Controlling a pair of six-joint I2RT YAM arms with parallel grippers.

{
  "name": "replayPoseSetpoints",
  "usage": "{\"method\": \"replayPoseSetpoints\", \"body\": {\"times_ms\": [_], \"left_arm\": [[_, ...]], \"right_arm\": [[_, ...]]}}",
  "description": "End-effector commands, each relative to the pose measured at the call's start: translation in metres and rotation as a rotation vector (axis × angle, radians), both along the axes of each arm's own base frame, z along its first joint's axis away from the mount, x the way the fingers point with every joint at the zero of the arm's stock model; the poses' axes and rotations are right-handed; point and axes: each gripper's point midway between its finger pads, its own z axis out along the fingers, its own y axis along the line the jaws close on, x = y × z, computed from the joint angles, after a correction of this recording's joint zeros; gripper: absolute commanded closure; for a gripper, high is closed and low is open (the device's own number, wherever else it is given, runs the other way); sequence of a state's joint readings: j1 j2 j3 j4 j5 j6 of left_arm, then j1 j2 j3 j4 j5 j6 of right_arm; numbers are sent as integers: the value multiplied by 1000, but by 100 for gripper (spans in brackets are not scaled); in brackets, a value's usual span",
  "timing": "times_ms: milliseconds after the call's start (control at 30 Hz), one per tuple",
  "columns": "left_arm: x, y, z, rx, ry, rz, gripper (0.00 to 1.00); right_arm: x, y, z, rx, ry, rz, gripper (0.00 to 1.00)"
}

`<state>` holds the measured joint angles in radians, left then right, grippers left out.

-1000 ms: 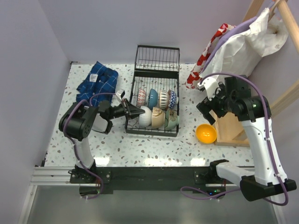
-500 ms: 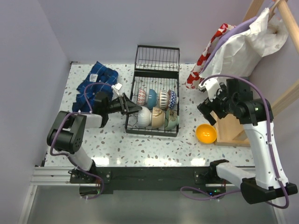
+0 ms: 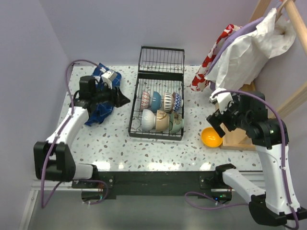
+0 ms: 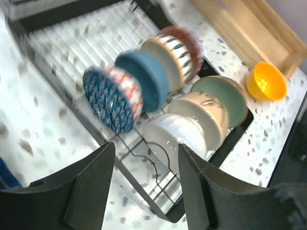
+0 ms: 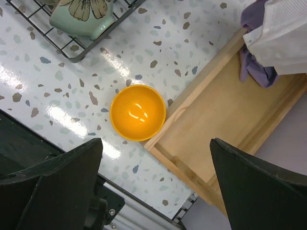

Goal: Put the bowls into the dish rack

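Observation:
The black wire dish rack stands mid-table with several bowls on edge in two rows, a white bowl at the near left. An orange bowl sits upright on the table to the right of the rack, touching the wooden tray. My left gripper hovers left of the rack, open and empty. In the left wrist view the left gripper faces the white bowl and the rack's edge. My right gripper hangs wide open above the orange bowl, holding nothing.
A crumpled blue cloth lies under the left arm. A red-and-white cloth and white fabric hang from a wooden frame at the back right. The wooden tray borders the orange bowl. Purple walls close in the left and back.
My left gripper has opened and drawn back leftward from the rack, leaving the white bowl standing in it. The right arm has shifted slightly nearer the orange bowl.

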<state>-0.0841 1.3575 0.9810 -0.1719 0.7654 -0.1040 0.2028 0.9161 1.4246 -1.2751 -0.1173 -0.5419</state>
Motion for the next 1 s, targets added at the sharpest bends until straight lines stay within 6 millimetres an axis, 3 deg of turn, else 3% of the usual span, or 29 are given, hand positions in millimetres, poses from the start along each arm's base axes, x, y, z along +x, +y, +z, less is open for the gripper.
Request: {"method": "replayPoseSetpoints", "body": {"times_ms": [0, 67, 100, 167, 200, 267, 300, 400, 533, 700, 867, 933, 967], "left_arm": [[-52, -58, 92, 130, -496, -455, 39], [-64, -86, 107, 205, -642, -598, 39], [-91, -112, 102, 203, -634, -710, 39], [-101, -139, 101, 228, -654, -781, 39], [-125, -163, 96, 219, -658, -867, 39], [-135, -190, 85, 257, -658, -917, 39], [-158, -212, 82, 251, -676, -985, 39], [-170, -251, 66, 282, -694, -1018, 40], [-169, -288, 35, 355, -672, -1025, 41], [-176, -328, 5, 446, -742, -1082, 42], [-159, -358, -23, 510, -758, -1080, 44], [-160, -364, -26, 506, -783, -1108, 44], [-161, -367, -38, 515, -769, -1129, 44]], "right_arm": [[-22, -16, 2, -9, -49, -83, 1], [-18, -34, 16, 10, -137, -230, 1], [-21, -42, 27, 51, -194, -319, 1], [-18, -50, 49, 100, -287, -401, 1], [-20, -51, 65, 150, -337, -431, 1], [-17, -54, 88, 197, -399, -479, 1], [-22, -58, 112, 235, -459, -515, 1], [-30, -65, 151, 285, -556, -573, 1], [-49, -70, 183, 378, -660, -642, 1], [-72, -42, 213, 512, -750, -491, 1], [-78, -42, 212, 508, -755, -507, 1], [-80, -41, 210, 502, -756, -496, 1], [-81, -41, 208, 495, -758, -494, 1]]}}
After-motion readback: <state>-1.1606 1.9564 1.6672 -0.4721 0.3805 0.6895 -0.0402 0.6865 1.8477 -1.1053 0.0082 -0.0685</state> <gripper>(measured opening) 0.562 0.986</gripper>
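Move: The yellow bowl lies about 42 cm to the left hand's right, 14 cm back and 18 cm lower, and almost straight beneath the right hand, some 27 cm down, 2 cm ahead and 1 cm to its left. Of the bowls racked on the left hand's way, the green one is some 24 cm right and 8 cm back, the tan one 17 cm right and 7 cm back, both about 14 cm below. Empty and about half open, the left hand swings right some 35 cm and back 18 cm towards the yellow bowl, first rising about 13 cm to pass over the racked bowls, then sinking to end 5 cm lower than it began, the wrist turning clockwise until the fingers point right and more steeply down. The right hand, also empty, clears out of its way without closing its wide-open fingers: it rises about 20 cm above the yellow bowl, drawing back and a little right as its fingers tip up some 40 degrees. ##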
